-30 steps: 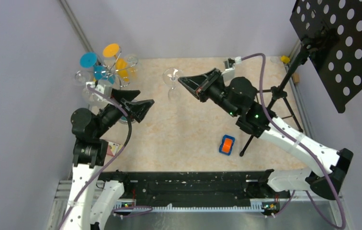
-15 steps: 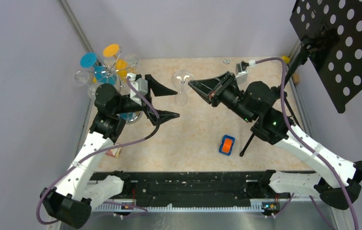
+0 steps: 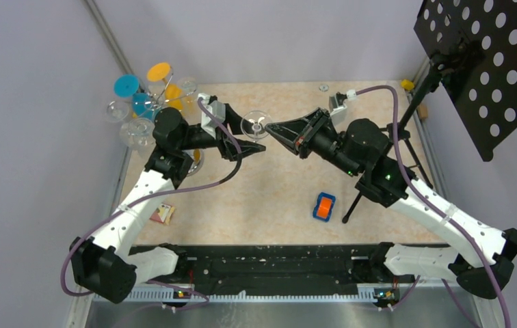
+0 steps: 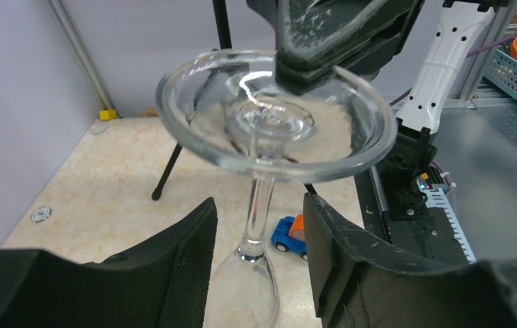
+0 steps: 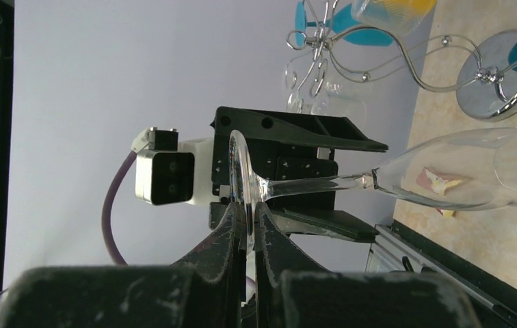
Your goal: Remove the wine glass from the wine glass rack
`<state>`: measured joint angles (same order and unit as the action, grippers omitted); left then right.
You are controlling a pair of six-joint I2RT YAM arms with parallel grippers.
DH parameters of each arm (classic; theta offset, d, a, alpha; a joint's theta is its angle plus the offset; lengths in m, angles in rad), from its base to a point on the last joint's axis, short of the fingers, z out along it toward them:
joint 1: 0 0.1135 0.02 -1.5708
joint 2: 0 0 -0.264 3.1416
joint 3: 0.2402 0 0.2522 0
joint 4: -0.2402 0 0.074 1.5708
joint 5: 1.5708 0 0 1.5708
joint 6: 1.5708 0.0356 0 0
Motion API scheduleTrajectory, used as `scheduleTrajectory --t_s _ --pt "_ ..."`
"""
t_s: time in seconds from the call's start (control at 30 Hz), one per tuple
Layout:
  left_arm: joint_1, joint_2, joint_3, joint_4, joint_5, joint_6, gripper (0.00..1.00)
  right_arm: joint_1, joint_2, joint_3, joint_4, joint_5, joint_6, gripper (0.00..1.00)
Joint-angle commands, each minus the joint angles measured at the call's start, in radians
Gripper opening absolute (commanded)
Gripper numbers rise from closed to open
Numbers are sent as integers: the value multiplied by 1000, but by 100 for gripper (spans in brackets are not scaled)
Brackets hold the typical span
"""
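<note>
The clear wine glass hangs upside down, foot on top, well to the right of the wine glass rack. My right gripper is shut on the rim of the glass's foot. My left gripper is open, its fingers standing either side of the stem with a gap on each side. In the top view the left gripper sits just under the foot, facing the right gripper. The rack's chrome base and wavy wire stem show in the right wrist view.
Blue, orange and clear glasses hang on the rack at the back left corner. A black tripod with a perforated panel stands at the right. A blue and orange toy car and a small card lie on the table.
My left arm has swung right from beside the rack to the glass, and its jaws have narrowed around the stem. The right gripper kept its hold and shifted the glass slightly.
</note>
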<state>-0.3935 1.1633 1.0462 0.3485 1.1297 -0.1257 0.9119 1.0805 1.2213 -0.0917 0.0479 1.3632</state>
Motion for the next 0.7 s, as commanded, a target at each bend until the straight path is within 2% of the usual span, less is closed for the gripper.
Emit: scheduleTrajectory --t_s 0.0,0.1,0.2,0.23,0.27,0.3,0.33,0.37,0.4,0.47,0.53,0.67 --pt "-3 -19 45 84 56 -21 52 -3 -5 -3 84 -23 19 0" --pt "-4 -28 46 28 52 34 40 -2 11 2 83 -32 22 0" --pt "-3 -29 45 53 45 4 16 -3 23 9 83 -33 30 0" --pt "-4 -28 44 63 49 -4 5 -3 22 2 83 -34 35 0" --pt "-5 -28 40 71 45 -11 0 -3 20 -5 104 -33 38 0" --pt "-4 -30 36 78 36 -14 0 -4 18 -12 113 -31 39 0" --pt "-4 -35 31 84 11 -15 0 -4 14 -16 121 -24 34 10" --pt "-4 -43 23 94 -22 -19 0 -5 13 -18 134 -20 12 29" --pt "-5 -51 15 113 -72 -30 0 -5 11 -13 136 -13 -18 55" --pt "-5 -66 8 141 -193 -65 0 -5 4 -8 108 13 -67 75" --pt "-5 -74 20 146 -309 -112 0 -4 -19 -41 110 48 -109 83" --pt "-4 -99 55 108 -651 -278 0 -4 -101 -180 211 128 -170 86"
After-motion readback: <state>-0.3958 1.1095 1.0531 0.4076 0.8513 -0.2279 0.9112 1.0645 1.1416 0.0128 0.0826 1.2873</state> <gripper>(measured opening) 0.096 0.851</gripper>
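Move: Between the left hand's half-open pads hangs the upside-down wine glass, its stem at the hand point and its middle about 6 cm below. From the left hand, the wine glass rack stands some 21 cm left and 6 cm ahead, its middle about 18 cm lower, and the toy car some 25 cm right, 10 cm back and 36 cm down. The right hand already pinches the foot; the glass's middle lies about 3 cm left, 2 cm ahead and 8 cm below it. Closing on the stem just beneath the foot, the left fingers take the wine glass while the right hand holds almost still. Only then do the right fingers open wide and let go of the foot, and the left hand carries the glass up about 4 cm and forward about 3 cm, turning some 15 degrees counter-clockwise, away from the right gripper. ##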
